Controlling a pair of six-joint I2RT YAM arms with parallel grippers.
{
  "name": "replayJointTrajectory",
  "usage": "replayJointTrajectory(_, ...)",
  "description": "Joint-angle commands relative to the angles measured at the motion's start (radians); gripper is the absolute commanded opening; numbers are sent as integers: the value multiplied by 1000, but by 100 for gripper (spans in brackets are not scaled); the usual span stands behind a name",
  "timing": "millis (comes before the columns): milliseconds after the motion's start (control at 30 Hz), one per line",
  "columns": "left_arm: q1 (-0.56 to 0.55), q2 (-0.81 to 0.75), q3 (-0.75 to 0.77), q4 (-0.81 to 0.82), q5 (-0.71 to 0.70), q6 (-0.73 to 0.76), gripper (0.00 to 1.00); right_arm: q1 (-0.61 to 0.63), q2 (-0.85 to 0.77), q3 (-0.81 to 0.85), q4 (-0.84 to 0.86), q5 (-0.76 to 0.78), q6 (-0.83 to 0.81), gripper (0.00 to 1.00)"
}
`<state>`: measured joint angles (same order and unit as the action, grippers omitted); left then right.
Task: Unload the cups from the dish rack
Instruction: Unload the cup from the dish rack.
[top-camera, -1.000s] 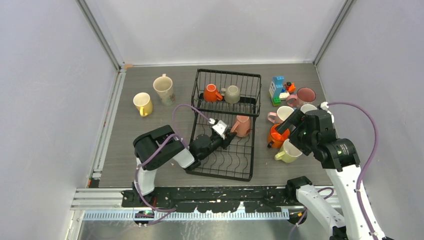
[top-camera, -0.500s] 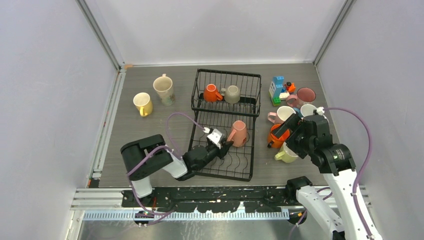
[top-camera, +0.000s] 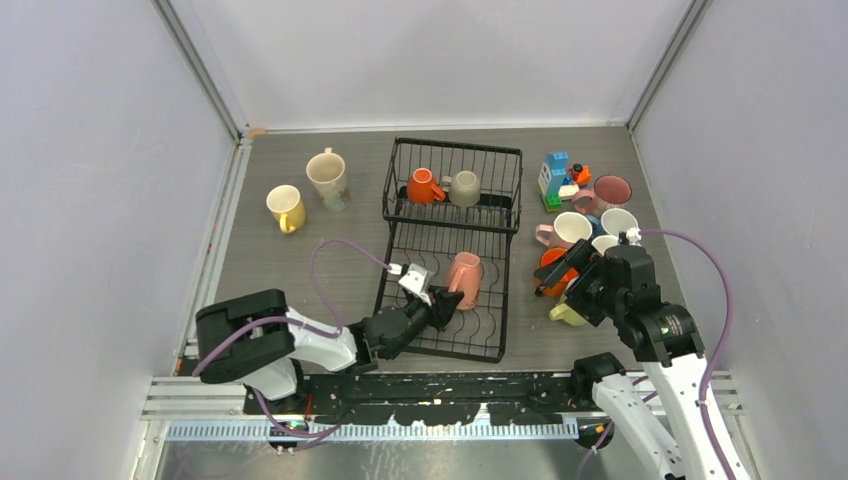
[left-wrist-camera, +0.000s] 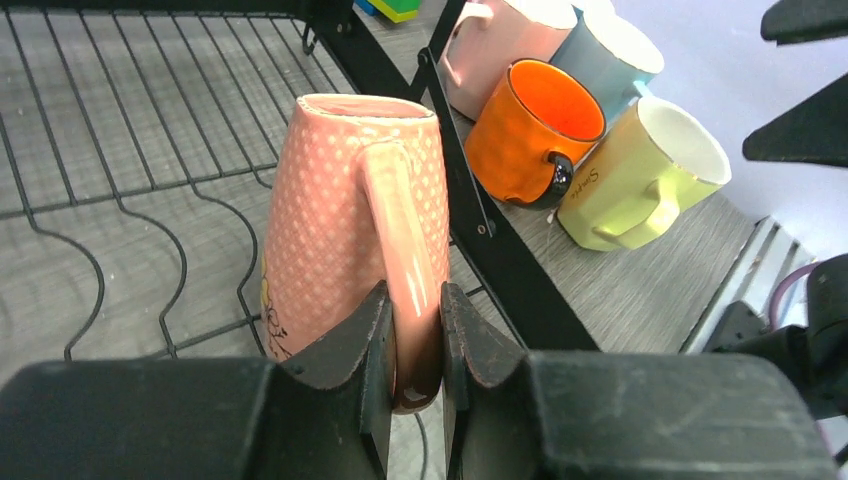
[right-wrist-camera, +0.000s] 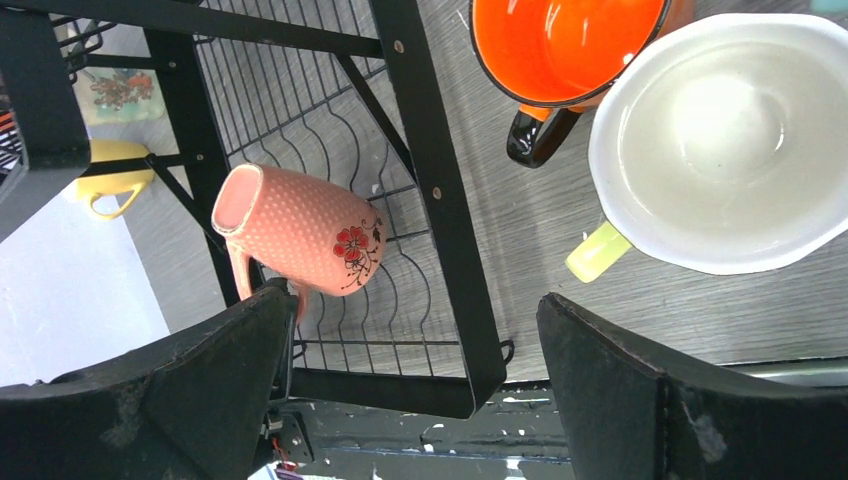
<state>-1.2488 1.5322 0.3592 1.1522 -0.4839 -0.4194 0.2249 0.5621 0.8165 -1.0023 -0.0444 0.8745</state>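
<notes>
My left gripper (top-camera: 447, 298) is shut on the handle of a pink dotted cup (top-camera: 464, 272) over the flat wavy-wire tray of the black dish rack (top-camera: 398, 262). In the left wrist view the pads (left-wrist-camera: 375, 335) pinch the handle of the pink cup (left-wrist-camera: 340, 200) from both sides. An orange cup (top-camera: 424, 186) and a grey-beige cup (top-camera: 464, 188) sit in the tall basket section. My right gripper (top-camera: 572, 280) hangs open, holding nothing, above an orange cup (right-wrist-camera: 570, 40) and a pale green cup (right-wrist-camera: 720, 140) right of the rack.
A yellow cup (top-camera: 285, 207) and a cream cup (top-camera: 327, 177) stand left of the rack. Right of it are more cups, among them a pink one (top-camera: 610, 190), and a toy-block figure (top-camera: 556, 180). Walls close in the table on three sides.
My left arm has drawn back toward the near edge, carrying the pink cup along the tray toward the front. The right arm has shifted slightly nearer, jaws still wide.
</notes>
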Motion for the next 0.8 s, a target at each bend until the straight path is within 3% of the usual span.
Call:
replayJointTrajectory(0, -27, -122, 45, -81, -141, -167, 0, -4, -11, 7, 59, -35, -4, 100)
replayJointTrajectory(267, -35, -291, 166, -467, -240, -379, 0, 6, -13, -2, 92, -57, -10, 100)
replayJointTrajectory(633, -35, -422, 259, -794, -282, -670, 0, 56, -35, -16, 164, -58, -23, 100)
replayJointTrajectory(767, -35, -476, 266, -916, -291, -794, 0, 127, -8, -29, 211, -19, -14, 100)
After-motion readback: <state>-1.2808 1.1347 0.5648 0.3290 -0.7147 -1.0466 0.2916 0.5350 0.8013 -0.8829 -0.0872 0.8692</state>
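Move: The left hand already has the pink cup off the rack floor by its handle, the cup's middle about 4 cm ahead, 3 cm to the right and level. The wide-open right gripper is level fore and aft, some 23 cm right of the left hand and 5 cm higher. From the right hand, the pink cup is about 20 cm left, 4 ahead and 4 below; the orange cup is 4 ahead, 3 right and 12 below, the green cup 6 right, 1 back and 12 below. Keeping its pinch on the pink cup's handle, the left hand raises it about 6 cm above the rack's wire floor and eases some 3 cm left, while the wrist rolls nearly 30 degrees so that its left side drops, and swings about 15 degrees counter-clockwise. The right hand, empty and still wide open, drifts a couple of centimetres left and up over the cups standing outside the rack, tipping its fingers up slightly without touching the pink cup. ##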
